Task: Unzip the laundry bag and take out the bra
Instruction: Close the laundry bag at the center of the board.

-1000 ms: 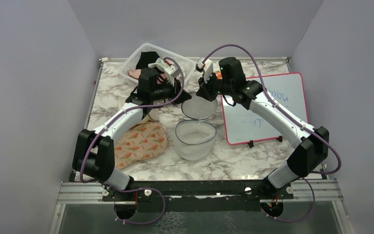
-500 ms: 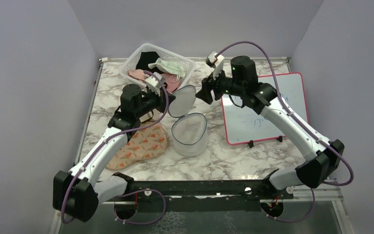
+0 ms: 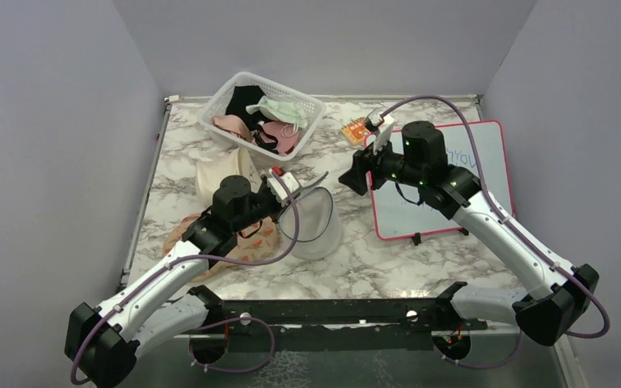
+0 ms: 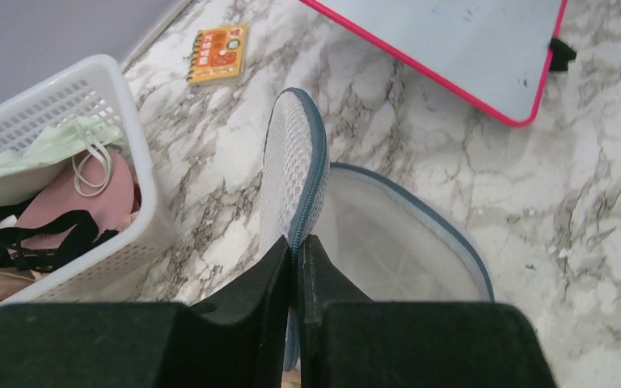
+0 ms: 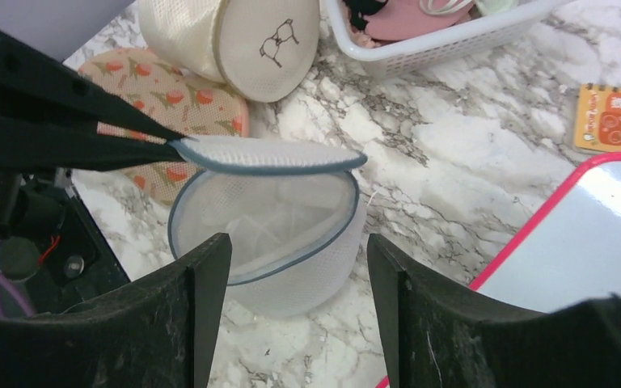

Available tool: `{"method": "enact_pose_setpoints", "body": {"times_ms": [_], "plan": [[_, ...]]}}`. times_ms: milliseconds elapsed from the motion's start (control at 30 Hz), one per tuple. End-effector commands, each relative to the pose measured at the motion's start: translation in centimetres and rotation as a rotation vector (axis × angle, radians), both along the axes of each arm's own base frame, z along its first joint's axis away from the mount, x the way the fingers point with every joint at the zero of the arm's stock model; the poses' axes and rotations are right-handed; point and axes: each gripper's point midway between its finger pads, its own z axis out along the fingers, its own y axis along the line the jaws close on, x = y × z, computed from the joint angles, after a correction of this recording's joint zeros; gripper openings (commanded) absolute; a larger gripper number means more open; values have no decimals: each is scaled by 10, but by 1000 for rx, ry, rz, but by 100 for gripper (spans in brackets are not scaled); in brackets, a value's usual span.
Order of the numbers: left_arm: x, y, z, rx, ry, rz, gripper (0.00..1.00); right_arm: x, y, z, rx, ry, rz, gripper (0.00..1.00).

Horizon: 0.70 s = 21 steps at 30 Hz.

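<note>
The laundry bag (image 3: 329, 233) sits mid-table with its zip undone and mouth open. Its round mesh lid (image 4: 293, 158) stands raised on edge. My left gripper (image 4: 297, 242) is shut on the lid's blue zip rim; it shows in the top view as the left gripper (image 3: 295, 194). In the right wrist view the lid (image 5: 267, 153) shows edge-on by the bag's rim. My right gripper (image 5: 297, 246) stands open above and right of the bag, holding nothing, at right gripper (image 3: 356, 174). Inside the bag only pale folds show; I cannot make out the bra.
A white basket (image 3: 311, 109) of garments stands at the back. A cream cylindrical bag (image 5: 242, 40) and a peach floral pouch (image 5: 170, 97) lie left of the laundry bag. A red-framed whiteboard (image 3: 453, 186) lies at the right, with an orange notebook (image 3: 356, 129) behind it.
My right gripper has opened and drawn back to the right. My left arm has pulled toward the near left with the lid, tipping it up on edge.
</note>
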Motion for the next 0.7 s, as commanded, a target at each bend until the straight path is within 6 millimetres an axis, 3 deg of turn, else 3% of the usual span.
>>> {"method": "enact_pose_setpoints", "body": {"times_ms": [0, 233, 433, 500, 667], "plan": [[-20, -6, -26, 161, -66, -81, 0, -2, -19, 37, 58, -105, -97, 62], [-51, -25, -58, 232, -66, -221, 2, -5, -42, 66, 78, -212, -182, 66], [-70, -37, -77, 270, -52, -328, 2, -5, -43, 69, 77, -233, -182, 66], [-78, -42, -82, 266, -34, -377, 10, -4, -43, 66, 74, -230, -180, 66], [-82, -47, -81, 261, 32, -393, 44, -7, -43, 64, 66, -224, -171, 66]]}}
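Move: The left hand already pinches the rim of the laundry bag's raised lid; the bag's body stands about 6 cm back from this hand, 5 cm to its right and 15 cm below. From the same hand, the white basket lies some 25 cm ahead and 10 cm left, the beige mesh bag 6 cm ahead and 20 cm left, both about 15 cm lower. From the empty right hand, the laundry bag is roughly 7 cm back, 10 cm left and 19 cm below. The left hand brings the pinched rim down about 9 cm and back 7 cm, drifting some 4 cm right, to fold the lid over the bag's mouth, its fingers swinging about 20 degrees clockwise as its left side rises, then slows and opens them partway, letting go of the rim. Meanwhile the empty right hand clears away from the bag, rising about 6 cm and going 4 cm right while its open fingers tip upward, then stays there. ##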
